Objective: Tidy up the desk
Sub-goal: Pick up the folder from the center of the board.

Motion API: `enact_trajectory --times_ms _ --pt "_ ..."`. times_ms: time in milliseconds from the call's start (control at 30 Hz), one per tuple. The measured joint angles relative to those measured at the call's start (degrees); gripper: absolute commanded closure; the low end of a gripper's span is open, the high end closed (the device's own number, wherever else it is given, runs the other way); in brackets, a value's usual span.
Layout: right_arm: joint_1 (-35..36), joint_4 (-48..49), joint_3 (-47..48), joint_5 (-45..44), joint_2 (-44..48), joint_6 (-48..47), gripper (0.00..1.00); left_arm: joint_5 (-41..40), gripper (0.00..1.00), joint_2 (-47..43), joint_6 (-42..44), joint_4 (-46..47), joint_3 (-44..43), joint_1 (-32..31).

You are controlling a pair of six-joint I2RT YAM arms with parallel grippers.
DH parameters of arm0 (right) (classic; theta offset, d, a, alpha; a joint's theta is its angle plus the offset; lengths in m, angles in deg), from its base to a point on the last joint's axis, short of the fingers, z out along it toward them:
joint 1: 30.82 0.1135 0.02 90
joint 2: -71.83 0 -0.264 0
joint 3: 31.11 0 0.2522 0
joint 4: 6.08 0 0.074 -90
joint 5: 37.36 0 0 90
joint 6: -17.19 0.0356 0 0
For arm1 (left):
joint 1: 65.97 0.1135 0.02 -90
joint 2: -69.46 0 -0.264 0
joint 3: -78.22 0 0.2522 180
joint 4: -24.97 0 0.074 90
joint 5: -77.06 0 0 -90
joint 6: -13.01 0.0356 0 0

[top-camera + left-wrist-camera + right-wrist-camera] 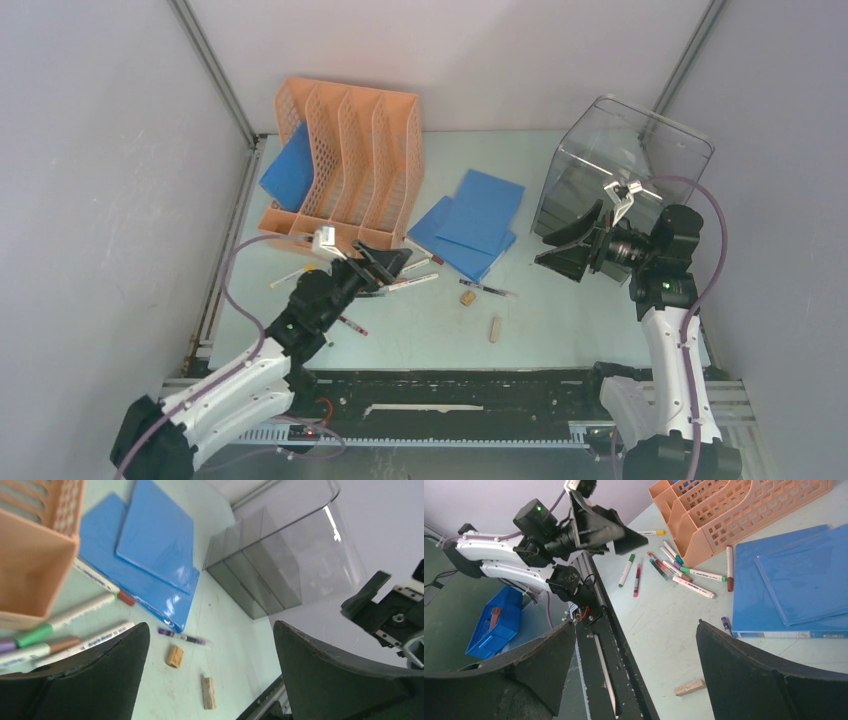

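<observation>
The desk (pixel 570 320) is a pale mint-green top. Several markers (pixel 410 282) lie scattered at the foot of the orange file rack (pixel 345 160). My left gripper (pixel 385 262) hovers over them, open and empty; the left wrist view shows the markers (pixel 85 610) beside its left finger and its jaws (pixel 211 625) wide apart. Blue folders (pixel 470 225) lie mid-desk. A purple pen (pixel 490 290), a cork (pixel 467 297) and a wooden block (pixel 494 328) lie in front of them. My right gripper (pixel 565 245) hangs open and empty in front of the clear drawer box (pixel 620 170).
One blue folder (pixel 290 165) stands in the rack's left slot. A black rail (pixel 614 655) edges the near side of the desk, and a blue bin (pixel 496 625) sits below, off the desk. Grey walls close the left, back and right sides.
</observation>
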Motion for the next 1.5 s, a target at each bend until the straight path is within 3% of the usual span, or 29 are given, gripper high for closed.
enact_trajectory --times_ms 200,433,567,867,1300,1500 --pt "-0.1 0.0 0.0 0.0 0.0 0.0 0.03 -9.0 0.00 13.1 -6.0 4.6 -1.2 -10.6" --pt "-0.2 0.0 0.0 0.0 0.0 -0.4 0.03 -13.8 0.01 29.6 -12.2 6.4 -8.5 -16.7" --pt "-0.2 -0.1 0.0 0.0 0.0 -0.4 0.03 -15.6 0.10 36.0 -15.0 8.4 -12.0 -19.2" --pt "-0.3 -0.2 0.0 0.0 0.0 -0.5 0.03 -15.3 0.33 51.3 -21.7 18.4 -14.3 -20.2" --pt "-0.3 -0.5 0.0 0.0 0.0 -0.5 0.03 -15.6 0.45 60.8 -26.9 27.2 -15.9 -20.2" --pt "-0.3 -0.5 0.0 0.0 0.0 -0.5 0.03 -15.6 0.45 64.0 -28.9 29.0 -15.9 -19.9"
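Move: The lower of the two blue folders, taken as the target, has its middle about 16 cm ahead, 16 cm right and 19 cm below the left hand. The upper folder lies partly on it, some 9 cm farther out and 6 cm farther right. Just off its near corner is the purple pen, 1 cm ahead and 23 cm right of the hand; the wooden block is 18 cm right, 1 cm back. From the right hand, the lower folder is about 16 cm ahead, 18 cm left, 28 cm below. Rightward and down, the left hand sweeps over the white markers towards the near corner of the lower blue folder, about 16 cm across and 15 cm down, the last stretch mostly a descent. The wrist tips the fingers down by some 25 degrees while they close from wide open to about half, still short of the folder. ##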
